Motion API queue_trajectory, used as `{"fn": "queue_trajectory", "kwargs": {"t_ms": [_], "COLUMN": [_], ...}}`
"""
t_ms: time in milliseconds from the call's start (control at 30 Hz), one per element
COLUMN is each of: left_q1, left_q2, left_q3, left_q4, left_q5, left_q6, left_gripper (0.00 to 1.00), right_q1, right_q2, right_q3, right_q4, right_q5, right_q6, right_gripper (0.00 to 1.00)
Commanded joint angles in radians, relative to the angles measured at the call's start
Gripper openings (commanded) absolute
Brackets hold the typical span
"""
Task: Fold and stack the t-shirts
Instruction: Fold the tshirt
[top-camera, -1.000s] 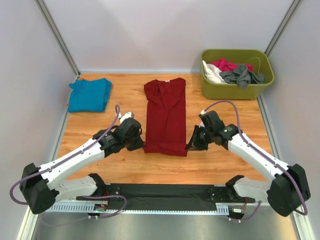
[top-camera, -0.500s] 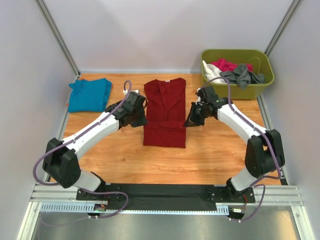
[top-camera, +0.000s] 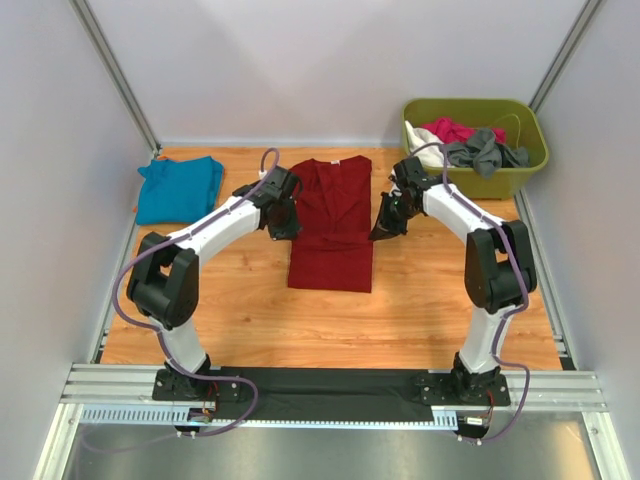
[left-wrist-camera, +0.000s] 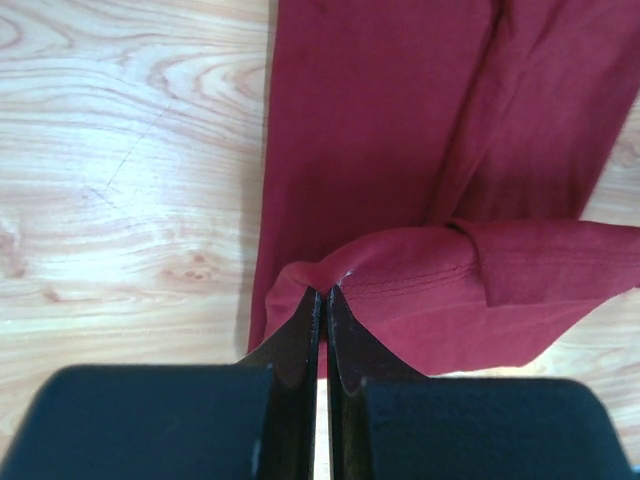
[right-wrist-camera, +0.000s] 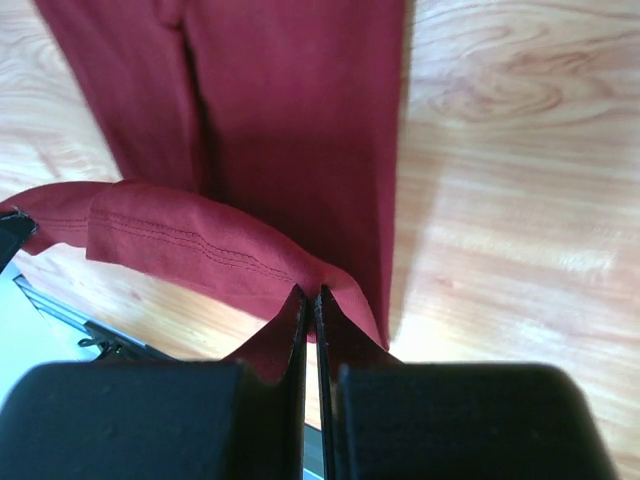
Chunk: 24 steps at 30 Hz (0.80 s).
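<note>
The dark red t-shirt (top-camera: 330, 215) lies as a long narrow strip in the middle of the wooden table (top-camera: 250, 320), collar at the far end. My left gripper (top-camera: 284, 224) is shut on the left corner of its near hem, and my right gripper (top-camera: 384, 229) is shut on the right corner. Both hold the hem lifted over the shirt's middle. The left wrist view shows the pinched hem (left-wrist-camera: 400, 285) at my closed left gripper (left-wrist-camera: 322, 292). The right wrist view shows the stitched hem (right-wrist-camera: 190, 245) at my closed right gripper (right-wrist-camera: 310, 292). The teal-blue t-shirt (top-camera: 180, 188) lies folded at the far left.
A green bin (top-camera: 476, 180) at the far right corner holds pink, white and dark grey garments. Grey walls close in the table on three sides. A black strip and metal rail (top-camera: 330, 385) run along the near edge by the arm bases.
Both grippers have moved from the near end toward the far end, carrying the red shirt's hem up over its body. The shirt's near edge has drawn back from the front.
</note>
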Motion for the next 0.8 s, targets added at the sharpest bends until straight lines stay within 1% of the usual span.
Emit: {"fn": "queue_trajectory", "kwargs": {"t_ms": [0, 233, 467, 500, 533, 567, 600, 633, 667, 700, 733, 767], "left_q1": [0.019, 0.038, 0.058, 0.059, 0.061, 0.064, 0.065, 0.067, 0.068, 0.068, 0.068, 0.073], "left_q2": [0.039, 0.118, 0.186, 0.192, 0.192, 0.192, 0.190, 0.187, 0.186, 0.186, 0.189, 0.192], "left_q3": [0.041, 0.080, 0.126, 0.127, 0.126, 0.130, 0.134, 0.140, 0.153, 0.161, 0.181, 0.195], "left_q4": [0.023, 0.034, 0.031, 0.029, 0.031, 0.040, 0.045, 0.048, 0.055, 0.062, 0.068, 0.075], "left_q5": [0.027, 0.030, 0.057, 0.057, 0.057, 0.057, 0.059, 0.059, 0.059, 0.059, 0.057, 0.053], "left_q6": [0.025, 0.040, 0.053, 0.053, 0.057, 0.060, 0.066, 0.070, 0.077, 0.077, 0.077, 0.076], "left_gripper": [0.00, 0.00, 0.00, 0.02, 0.06, 0.20, 0.29, 0.35, 0.47, 0.52, 0.56, 0.58], "right_q1": [-0.009, -0.023, -0.027, -0.027, -0.029, -0.030, -0.029, -0.030, -0.032, -0.030, -0.030, -0.030], "right_q2": [0.061, 0.176, 0.219, 0.225, 0.234, 0.236, 0.237, 0.233, 0.228, 0.222, 0.213, 0.211], "right_q3": [0.065, 0.142, 0.196, 0.199, 0.205, 0.220, 0.233, 0.245, 0.263, 0.271, 0.277, 0.279], "right_q4": [0.003, -0.005, -0.025, -0.026, -0.033, -0.031, -0.033, -0.024, -0.013, 0.002, 0.045, 0.070], "right_q5": [-0.015, -0.050, -0.012, -0.013, -0.019, -0.024, -0.029, -0.030, -0.032, -0.030, -0.029, -0.030], "right_q6": [-0.031, -0.051, -0.062, -0.066, -0.066, -0.066, -0.066, -0.063, -0.055, -0.046, -0.022, -0.005], "right_gripper": [0.00, 0.00, 0.00, 0.03, 0.07, 0.13, 0.28, 0.39, 0.49, 0.58, 0.60, 0.61]}}
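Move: Right beneath the left hand and slightly beyond it, about 3 cm ahead and 5 cm down, is the t-shirt's upper part where the hem's left corner is to lie; the same holds for the right hand and its corner, some 4 cm down. The collar is about 20 cm ahead of the left hand and 8 cm right; the near fold lies about 11 cm back and 7 cm right. The blue shirt lies 25 cm left, 13 cm ahead. Lowering the pinched hem onto the shirt's upper part, both hands sink together about 4 cm while easing some 3 cm forward towards the collar, the fingers tipping a few degrees. Near the bottom both grippers open to over half and let go of the hem's corners; they keep drifting forward, the right starting to rise. ##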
